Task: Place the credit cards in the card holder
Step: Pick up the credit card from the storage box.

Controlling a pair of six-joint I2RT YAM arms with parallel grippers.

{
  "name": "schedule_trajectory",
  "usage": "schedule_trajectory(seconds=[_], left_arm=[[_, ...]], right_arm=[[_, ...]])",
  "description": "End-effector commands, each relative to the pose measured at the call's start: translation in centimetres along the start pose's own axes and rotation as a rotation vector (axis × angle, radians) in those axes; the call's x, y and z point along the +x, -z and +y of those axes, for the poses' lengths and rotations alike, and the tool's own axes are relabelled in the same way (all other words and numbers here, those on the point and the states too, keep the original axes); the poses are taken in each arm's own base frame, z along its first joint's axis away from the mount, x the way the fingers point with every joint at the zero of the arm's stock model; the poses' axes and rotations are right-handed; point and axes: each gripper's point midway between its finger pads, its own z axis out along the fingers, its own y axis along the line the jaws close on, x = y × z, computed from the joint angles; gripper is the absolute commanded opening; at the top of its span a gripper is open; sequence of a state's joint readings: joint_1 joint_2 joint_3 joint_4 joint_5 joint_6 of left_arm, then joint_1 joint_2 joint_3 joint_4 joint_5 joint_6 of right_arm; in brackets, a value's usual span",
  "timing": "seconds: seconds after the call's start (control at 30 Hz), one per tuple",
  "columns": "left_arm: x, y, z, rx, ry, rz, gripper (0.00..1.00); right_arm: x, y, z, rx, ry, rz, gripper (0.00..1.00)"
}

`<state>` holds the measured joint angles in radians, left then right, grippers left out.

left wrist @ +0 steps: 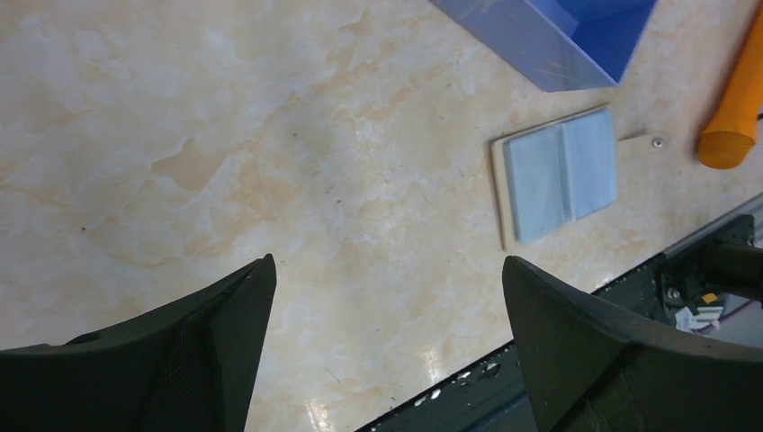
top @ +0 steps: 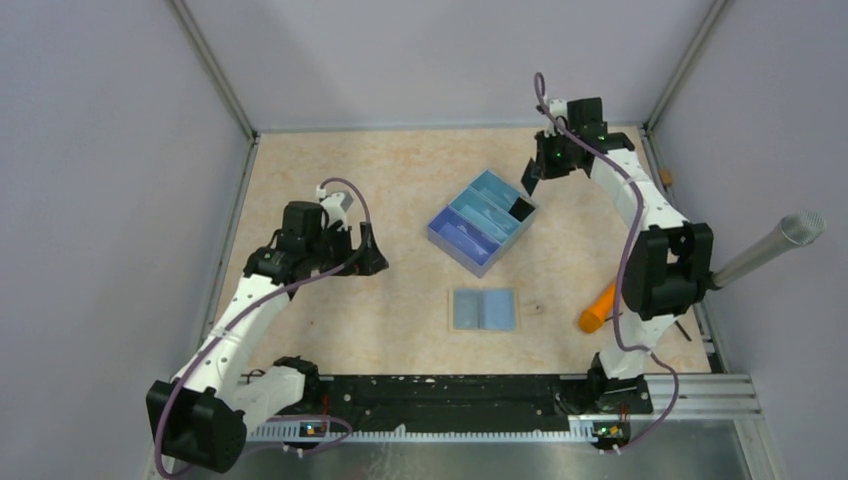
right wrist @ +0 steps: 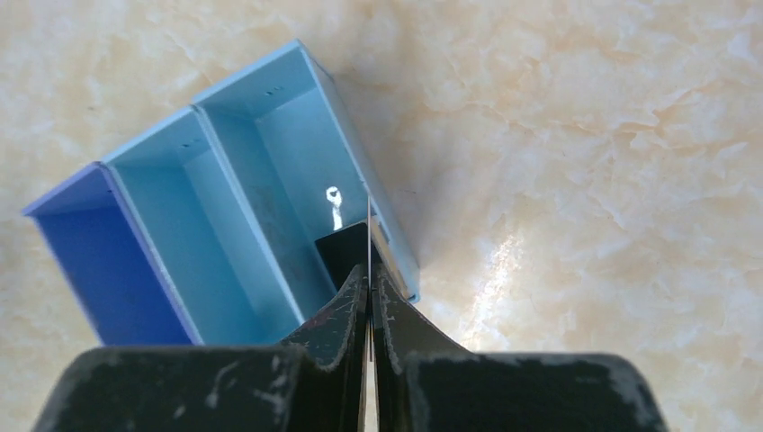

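My right gripper is shut on a thin credit card, seen edge-on as a pale line rising from between the fingers. It hangs over the near end of the lightest compartment of the blue tray, above a dark patch. The card holder lies flat near the front middle, a beige piece with two light-blue rectangles side by side on it. My left gripper is open over bare table, left of the tray, with nothing between its fingers.
An orange handle lies right of the card holder. A grey tube sticks in from the right. A black rail runs along the near edge. Walls close in the table at the back and on both sides.
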<state>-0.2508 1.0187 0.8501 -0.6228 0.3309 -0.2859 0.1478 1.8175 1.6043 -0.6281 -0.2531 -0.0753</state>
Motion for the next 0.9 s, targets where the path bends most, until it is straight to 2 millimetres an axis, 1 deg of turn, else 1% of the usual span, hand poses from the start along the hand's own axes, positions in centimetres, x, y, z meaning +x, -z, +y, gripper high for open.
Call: schedule_trajectory(seconds=[0.0, 0.03, 0.07, 0.1, 0.2, 0.3, 0.43, 0.53, 0.63, 0.7, 0.77, 0.87], left_arm=[[-1.2, 0.5, -3.1, 0.164, -0.003, -0.069, 0.98], [-1.2, 0.6, -3.6, 0.192, 0.005, -0.082, 0.98], [-1.4, 0.6, -4.2, 0.224, 0.02, -0.099, 0.98], [-1.0, 0.5, -4.6, 0.255, 0.034, -0.1, 0.98], [-0.6, 0.5, -6.4, 0.346, 0.053, -0.112, 0.97], [0.2, 0.6, -8.6, 0.435, 0.04, -0.118, 0.97], [1.8, 1.0, -12.0, 0.546, -0.04, -0.082, 0.98], [3.2, 1.2, -14.1, 0.637, -0.079, -0.029, 0.99], [4.1, 1.2, -15.6, 0.696, -0.101, 0.004, 0.99], [4.7, 1.1, -16.2, 0.71, -0.122, 0.029, 0.99], [5.2, 0.9, -16.5, 0.71, -0.139, 0.048, 0.99], [6.0, 0.8, -16.8, 0.72, -0.161, 0.078, 0.98]], right_arm=[[-5.1, 6.4, 3.1, -0.078, 0.008, -0.205, 0.0], [-5.0, 7.4, 4.4, -0.117, 0.009, -0.217, 0.0], [-4.7, 7.9, 5.7, -0.164, -0.004, -0.215, 0.0], [-4.4, 9.0, 7.3, -0.214, -0.005, -0.222, 0.0], [-2.3, 10.7, 11.5, -0.342, -0.011, -0.197, 0.0], [1.0, 12.1, 16.2, -0.506, -0.004, -0.132, 0.0], [6.1, 13.4, 21.8, -0.718, -0.002, -0.018, 0.0], [9.8, 14.5, 25.4, -0.872, 0.008, 0.082, 0.0], [12.9, 15.3, 28.0, -0.977, 0.033, 0.147, 0.0], [14.1, 15.8, 29.0, -1.03, 0.044, 0.164, 0.0], [14.4, 16.4, 29.7, -1.083, 0.04, 0.161, 0.0], [14.6, 16.8, 29.9, -1.111, 0.039, 0.161, 0.0]])
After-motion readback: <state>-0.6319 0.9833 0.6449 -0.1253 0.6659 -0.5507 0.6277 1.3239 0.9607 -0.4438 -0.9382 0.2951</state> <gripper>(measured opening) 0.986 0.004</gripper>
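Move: From the left hand, the held credit card is some 22 cm ahead, 37 cm to the right and 3 cm lower; the card holder lies about 9 cm back, 25 cm right, 15 cm down. For the right hand, the open left gripper is about 21 cm back and 39 cm left, level; the holder 31 cm back, 13 cm left, 14 cm down; the storage box's middle 7 cm back, 12 cm left, 12 cm down. Sweeping back some 31 cm and left 18 cm, the right hand keeps its pinch on the card, arching up about 10 cm before sinking most of that again, and turns counter-clockwise while its left side rolls up. The left hand, fingers wide open, comes about 14 cm right and 9 cm back to meet the card, turning clockwise and slightly rising. ##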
